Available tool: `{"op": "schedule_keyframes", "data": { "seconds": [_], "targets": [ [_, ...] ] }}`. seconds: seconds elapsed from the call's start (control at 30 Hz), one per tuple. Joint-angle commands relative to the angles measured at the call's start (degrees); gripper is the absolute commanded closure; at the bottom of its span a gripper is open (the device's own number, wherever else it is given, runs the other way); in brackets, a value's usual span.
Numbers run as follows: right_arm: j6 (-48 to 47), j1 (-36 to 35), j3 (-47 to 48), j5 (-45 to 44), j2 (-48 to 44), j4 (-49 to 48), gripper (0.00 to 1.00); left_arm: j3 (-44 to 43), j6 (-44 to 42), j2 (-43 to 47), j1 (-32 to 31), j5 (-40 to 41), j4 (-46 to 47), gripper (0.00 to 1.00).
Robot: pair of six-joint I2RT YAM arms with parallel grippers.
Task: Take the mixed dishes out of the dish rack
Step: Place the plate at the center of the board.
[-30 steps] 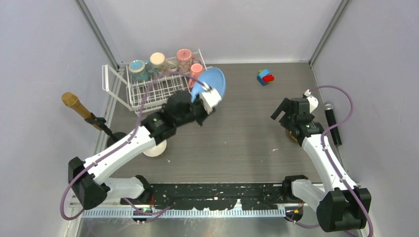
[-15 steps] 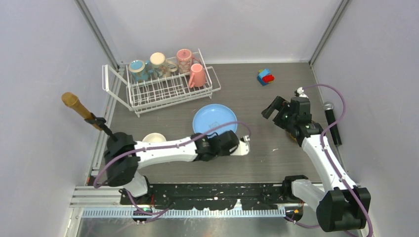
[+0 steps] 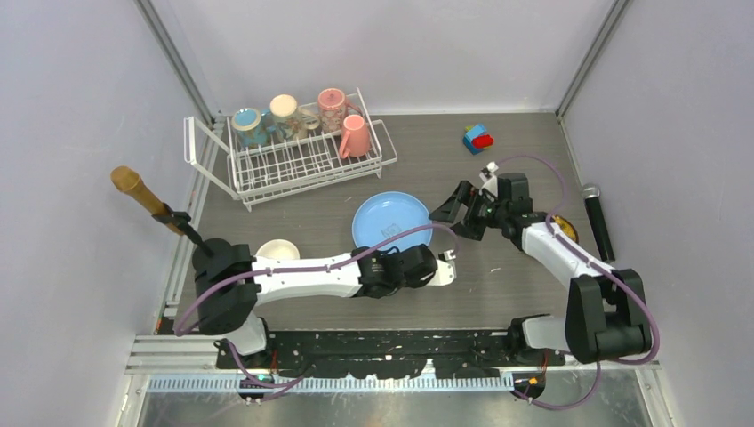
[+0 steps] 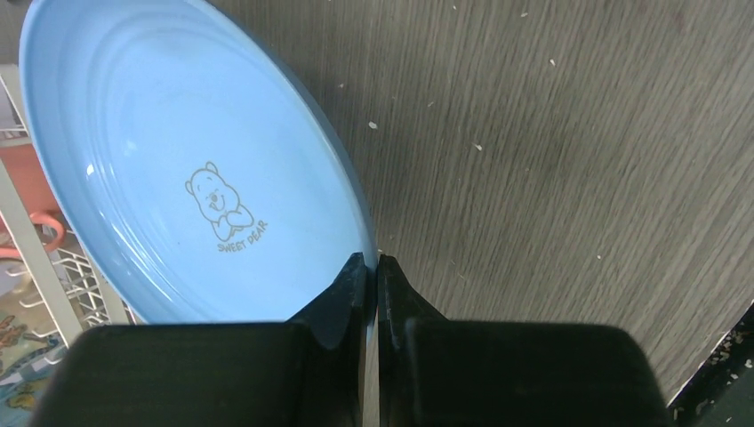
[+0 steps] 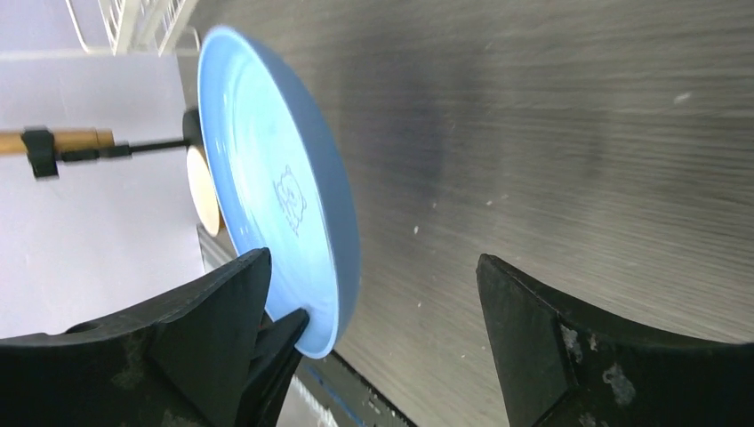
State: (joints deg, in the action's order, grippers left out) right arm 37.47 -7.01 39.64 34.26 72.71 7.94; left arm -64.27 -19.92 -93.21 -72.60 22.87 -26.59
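The large light-blue plate (image 3: 389, 221) is low over the table in front of the white dish rack (image 3: 293, 162); whether it touches the wood I cannot tell. My left gripper (image 3: 449, 265) is shut on its near rim, and the left wrist view shows the plate (image 4: 178, 160) pinched between the fingertips (image 4: 356, 276). My right gripper (image 3: 447, 212) stands open at the plate's right edge; in its view the rim (image 5: 342, 267) lies between the jaws, close to the left finger (image 5: 227, 307). A teal mug (image 3: 247, 124), a cream mug (image 3: 284, 110) and two pink mugs (image 3: 332, 104) (image 3: 355, 138) stand in the rack.
A small cream bowl (image 3: 278, 251) sits on the table left of the plate. A yellow patterned plate (image 3: 565, 231) lies partly under the right arm. Toy blocks (image 3: 478, 138) are at the back right. A gold microphone (image 3: 138, 189) stands at the left, a black one (image 3: 597, 218) at the right.
My left arm carried the blue plate from the rack down to the middle of the table. My right gripper swung left to the plate's right edge.
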Motion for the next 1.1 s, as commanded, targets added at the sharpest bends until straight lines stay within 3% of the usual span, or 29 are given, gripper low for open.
{"op": "schedule_keyframes", "data": {
  "seconds": [0.0, 0.1, 0.17, 0.23, 0.27, 0.3, 0.33, 0.4, 0.47, 0.53, 0.67, 0.77, 0.8, 0.83, 0.87, 0.93, 0.97, 1.07],
  "targets": [
    [-0.6, -5.1, 2.3, 4.4, 3.9, -4.1, 0.09, 0.1, 2.4, 0.2, 0.3, 3.2, 4.5, 1.0],
    [-1.3, -9.0, 4.4, 3.3, 7.8, -3.4, 0.16, 1.1, 3.0, 0.8, 0.2, 3.9, 5.4, 1.0],
    [-1.8, -10.6, 5.5, 2.6, 9.6, -2.3, 0.26, 2.3, 3.3, 2.0, 0.2, 4.3, 6.8, 1.0],
    [-1.8, -11.3, 6.2, 1.3, 10.2, -1.7, 0.46, 4.3, 3.1, 3.4, 0.2, 4.6, 8.6, 1.0],
    [-1.5, -11.4, 6.3, 0.8, 10.2, -1.7, 0.68, 5.2, 2.9, 4.3, 0.2, 4.7, 9.6, 1.0],
    [-0.9, -11.5, 6.4, -0.2, 10.0, -2.0, 0.74, 6.1, 2.8, 5.1, 0.2, 4.8, 10.7, 1.0],
    [-0.3, -11.5, 6.5, -0.7, 9.8, -2.2, 0.87, 7.0, 2.6, 5.9, 0.2, 4.8, 11.7, 1.0],
    [0.4, -11.5, 6.4, -1.6, 9.1, -2.8, 0.98, 8.3, 2.4, 7.6, 0.2, 4.8, 13.6, 1.0],
    [1.2, -11.5, 6.3, -2.0, 8.4, -3.5, 0.99, 9.1, 2.2, 8.5, 0.2, 4.4, 14.8, 1.0],
    [1.6, -11.5, 6.3, -2.6, 8.0, -3.7, 0.99, 9.5, 2.1, 9.0, 0.2, 4.2, 15.8, 0.91],
    [2.8, -11.5, 6.1, -3.6, 7.8, -3.5, 0.99, 10.5, 2.5, 9.6, 0.2, 4.0, 17.5, 0.84],
    [3.7, -11.5, 5.8, -5.1, 7.3, -3.9, 0.99, 11.2, 2.8, 10.2, 0.2, 2.8, 18.2, 0.92],
    [4.2, -11.5, 5.8, -5.8, 7.1, -4.0, 0.99, 11.3, 3.2, 10.4, 0.2, 2.2, 18.3, 0.89],
    [4.4, -11.5, 5.8, -6.0, 7.1, -4.2, 0.99, 11.5, 3.5, 10.7, 0.2, 1.7, 18.5, 0.78],
    [4.5, -11.5, 6.0, -6.5, 6.8, -4.1, 0.99, 11.9, 3.9, 10.9, 0.2, 1.7, 19.0, 0.58],
    [4.0, -11.6, 6.7, -8.1, 6.3, -2.4, 0.99, 12.9, 4.7, 11.6, 0.3, 3.3, 20.9, 0.07],
    [3.4, -11.6, 6.9, -8.7, 6.0, -0.6, 0.99, 13.3, 5.2, 12.0, 0.3, 4.0, 21.5, 0.01],
    [2.5, -11.5, 8.1, -12.2, 4.7, 4.5, 0.99, 14.1, 7.4, 13.4, 0.3, 5.9, 22.5, 0.0]
  ]
}}
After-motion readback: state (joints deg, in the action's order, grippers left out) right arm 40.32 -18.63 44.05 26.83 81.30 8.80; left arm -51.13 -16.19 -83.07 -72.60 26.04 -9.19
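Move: The blue plate, held by its near rim in the shut left fingers, has its middle about 8 cm ahead of the left hand and 2 cm to its right, at about its height. From the open right hand that middle lies some 15 cm to the left, 1 cm back and 3 cm lower. The white bowl is 30 cm left of the left hand, level with it fore and aft, 8 cm below. The toy blocks lie 20 cm ahead of the right hand, 6 cm to its right and 10 cm below. Leftward about 6 cm, sinking some 3 cm and drawing back a little, the right hand brings its open fingers around the plate's right-hand rim and pinches it, then eases slightly right and forward, still gripping. The left hand stays nearly in place holding the near rim until that grip is made, then opens wide and lets go, rising about 2 cm as its wrist rolls, left side down. ##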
